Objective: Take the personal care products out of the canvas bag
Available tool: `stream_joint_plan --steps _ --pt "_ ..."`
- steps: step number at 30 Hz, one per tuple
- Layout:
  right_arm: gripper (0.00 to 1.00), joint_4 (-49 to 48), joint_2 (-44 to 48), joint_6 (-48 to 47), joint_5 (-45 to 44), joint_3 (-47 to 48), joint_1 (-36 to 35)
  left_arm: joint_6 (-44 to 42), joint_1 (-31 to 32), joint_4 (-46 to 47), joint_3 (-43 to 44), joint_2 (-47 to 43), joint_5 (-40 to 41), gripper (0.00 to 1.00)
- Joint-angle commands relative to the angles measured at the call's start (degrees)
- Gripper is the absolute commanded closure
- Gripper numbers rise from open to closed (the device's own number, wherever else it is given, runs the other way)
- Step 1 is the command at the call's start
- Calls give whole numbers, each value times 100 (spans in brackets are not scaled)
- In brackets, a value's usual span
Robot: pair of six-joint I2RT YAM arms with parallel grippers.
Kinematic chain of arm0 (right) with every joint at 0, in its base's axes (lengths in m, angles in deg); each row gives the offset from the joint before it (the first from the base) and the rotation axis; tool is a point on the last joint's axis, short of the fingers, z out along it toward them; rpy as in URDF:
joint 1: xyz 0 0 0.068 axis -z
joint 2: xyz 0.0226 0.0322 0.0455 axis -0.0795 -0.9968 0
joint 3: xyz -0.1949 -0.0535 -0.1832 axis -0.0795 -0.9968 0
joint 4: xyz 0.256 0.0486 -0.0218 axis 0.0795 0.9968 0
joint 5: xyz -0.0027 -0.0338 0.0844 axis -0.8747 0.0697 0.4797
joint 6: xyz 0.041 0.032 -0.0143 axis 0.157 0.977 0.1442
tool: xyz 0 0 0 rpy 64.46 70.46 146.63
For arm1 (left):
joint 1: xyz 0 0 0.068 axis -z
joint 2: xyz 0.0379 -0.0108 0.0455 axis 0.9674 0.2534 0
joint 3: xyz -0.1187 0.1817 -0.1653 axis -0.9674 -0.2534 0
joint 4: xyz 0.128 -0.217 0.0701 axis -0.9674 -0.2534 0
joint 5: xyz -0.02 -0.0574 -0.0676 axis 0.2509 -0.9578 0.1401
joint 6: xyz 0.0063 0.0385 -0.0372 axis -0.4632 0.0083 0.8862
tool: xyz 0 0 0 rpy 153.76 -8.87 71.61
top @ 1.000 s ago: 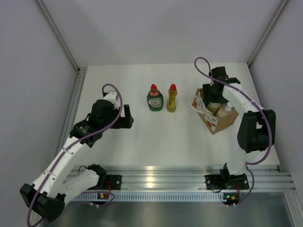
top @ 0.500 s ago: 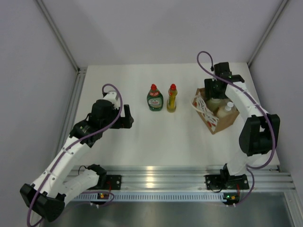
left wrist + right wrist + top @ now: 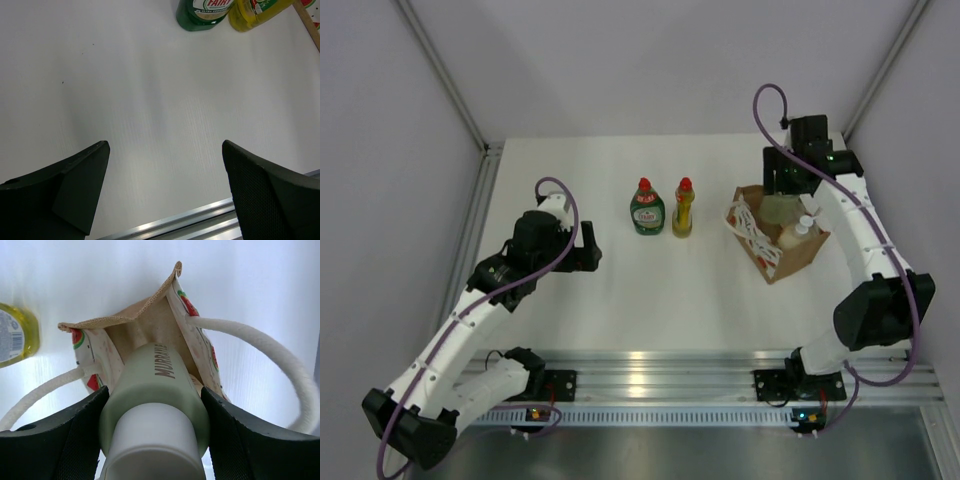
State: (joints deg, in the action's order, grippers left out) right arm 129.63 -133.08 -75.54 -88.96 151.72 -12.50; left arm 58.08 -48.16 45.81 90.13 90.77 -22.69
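Note:
The tan canvas bag [image 3: 788, 255] stands at the right of the table, its white rope handles [image 3: 752, 235] hanging over the left side. My right gripper [image 3: 781, 203] hovers above its mouth, shut on the cream cylinder with white lid [image 3: 155, 390]. The cylinder's lower end is still inside the bag's mouth [image 3: 145, 320]. The peach pump bottle [image 3: 799, 231] sits in the bag. The green bottle [image 3: 647, 208] and the slim yellow bottle [image 3: 683, 209] stand upright on the table's middle. My left gripper [image 3: 590, 247] is open, left of them, holding nothing.
An aluminium rail [image 3: 720, 372] runs along the near edge by the arm bases. Grey walls close in both sides and the back. In the left wrist view the green bottle [image 3: 205, 12] and the yellow one [image 3: 255, 10] lie ahead beyond bare white tabletop [image 3: 150, 100].
My right arm has risen and drawn back toward the far right, lifting the cream cylinder partly out of the bag. The left arm and the two standing bottles have not moved.

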Motion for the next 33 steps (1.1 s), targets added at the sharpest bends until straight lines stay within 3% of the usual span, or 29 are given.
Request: stream_joint_plan --steps 1,18,25,33 --pt "100 -72 580 56 8 778 83 -3 9 291 -3 -121 86 2" --pt "100 377 212 -15 816 2738 -339 199 -96 291 -12 -771 974 2" --pt "100 421 0 -164 650 2950 -1505 216 -123 291 -3 -806 1106 2" --pt "100 -18 -404 -138 535 2934 -3019 401 -290 238 -21 -1175 1895 2"
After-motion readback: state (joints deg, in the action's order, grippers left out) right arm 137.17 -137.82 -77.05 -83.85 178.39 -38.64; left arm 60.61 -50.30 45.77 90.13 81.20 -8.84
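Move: The right gripper already grips the pale green bottle, still partly in the canvas bag, whose middle is about 15 cm below, 3 cm back and 1 cm right. The yellow bottle, marking where this one goes, stands level with that hand, some 23 cm left and 12 cm below; the green Fairy bottle is 9 cm farther left of it. From the left gripper the yellow bottle is roughly 15 cm ahead, 22 cm right, 11 cm below. Draw the pale green bottle up out of the canvas bag with the right gripper, rising about 15 cm before swinging left some 20 cm in all towards the yellow bottle, turning counter-clockwise as you go, tilting fingertips upward and sinking slightly at the end. Keep its grip closed. Meanwhile ease the open left gripper left and up, away from the bottles. ##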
